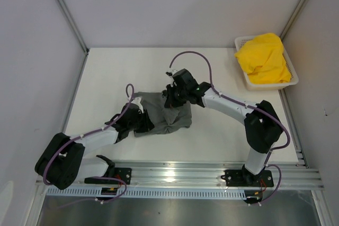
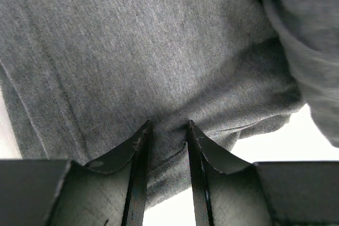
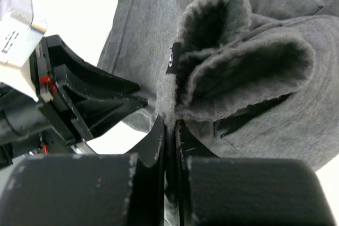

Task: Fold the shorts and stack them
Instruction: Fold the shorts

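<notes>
The dark grey shorts (image 1: pixel 168 116) lie bunched in the middle of the white table. My left gripper (image 1: pixel 142 121) is at their left edge; in the left wrist view its fingers (image 2: pixel 168 126) stand a little apart with a fold of the grey shorts (image 2: pixel 159 51) clamped between them. My right gripper (image 1: pixel 172 99) is at the shorts' far edge. In the right wrist view it (image 3: pixel 169 123) is shut on a gathered edge of the grey cloth (image 3: pixel 275 104), whose folds bulge up above the fingertips. The yellow shorts (image 1: pixel 264 59) lie crumpled in the basket at the back right.
The white mesh basket (image 1: pixel 271 84) stands at the table's back right corner against the right wall. A metal rail (image 1: pixel 175 175) runs along the near edge by the arm bases. The left gripper's body (image 3: pixel 90 99) shows close by in the right wrist view.
</notes>
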Motion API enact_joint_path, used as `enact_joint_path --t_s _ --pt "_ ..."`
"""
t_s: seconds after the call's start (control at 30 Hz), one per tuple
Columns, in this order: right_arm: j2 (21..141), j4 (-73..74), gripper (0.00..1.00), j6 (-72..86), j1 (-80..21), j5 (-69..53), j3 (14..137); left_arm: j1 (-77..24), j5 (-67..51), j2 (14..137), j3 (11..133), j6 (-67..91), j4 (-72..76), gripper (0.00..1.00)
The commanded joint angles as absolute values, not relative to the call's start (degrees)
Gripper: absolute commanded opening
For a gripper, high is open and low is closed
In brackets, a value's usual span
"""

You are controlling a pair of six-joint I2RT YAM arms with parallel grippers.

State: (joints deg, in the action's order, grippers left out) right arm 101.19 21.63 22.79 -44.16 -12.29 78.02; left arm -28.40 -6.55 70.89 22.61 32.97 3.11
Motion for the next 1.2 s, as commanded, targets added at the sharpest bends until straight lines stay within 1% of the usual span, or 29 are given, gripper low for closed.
enact_joint_path --t_s 0.0,0.17,0.27,0.43,0.63,0.8,0.87,1.0,1.17 --pt "101.6 15.47 0.0 27.06 -46.23 -7.66 81.03 -29.62 -5.89 70.05 21.71 33.92 2.9 0.36" --pt "101.08 11.79 0.0 28.56 -48.07 -1.33 80.16 -30.58 -5.71 69.78 21.53 34.54 2.99 0.36" --pt "100.72 10.02 0.0 28.74 -48.69 -0.97 79.8 -30.94 -5.54 70.05 21.8 34.45 2.9 0.36" --pt "103.01 9.06 0.0 27.95 -50.27 -3.16 80.77 -31.03 -4.83 69.79 22.24 34.19 1.93 0.36" --pt "104.15 4.14 0.0 25.93 -51.33 -8.08 78.49 -31.03 -5.54 69.26 21.8 34.45 2.46 0.36" --pt "107.21 1.41 0.0 24.35 -51.33 -8.88 77.26 -31.03 -6.06 69.52 21.71 34.63 2.81 0.36" --pt "108.54 0.62 0.0 23.91 -51.15 -9.4 76.21 -31.03 -6.41 68.56 21.53 34.72 2.55 0.36" --pt "110.04 -5.44 0.0 24.96 -49.66 -10.54 72.17 -31.03 -6.24 64.26 21.18 35.24 0.44 0.37" --pt "111.09 -7.03 0.0 25.66 -47.99 -10.28 70.05 -31.03 -4.4 55.48 21.09 35.77 -7.36 0.39"
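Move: The right gripper still holds the gathered edge of the shorts; the left part of the shorts, where it is to be laid, is centred about 8 cm to its left, 1 cm ahead and 12 cm below. The left end of the shorts is roughly 13 cm left, level with it; the right part lies some 6 cm right and 3 cm back. From the left gripper, down on the near-left part of the cloth, the left part's middle is about 7 cm straight ahead. Carry the held edge left over the shorts with the right gripper, about 6 cm and rising slightly at first, then lower it some 5 cm towards the left part, fingers kept shut, the wrist tilting only a little. Keep the left fingertips down on the cloth with barely a shift until the end, then start lifting them 1 to 2 cm while drawing back a little. ##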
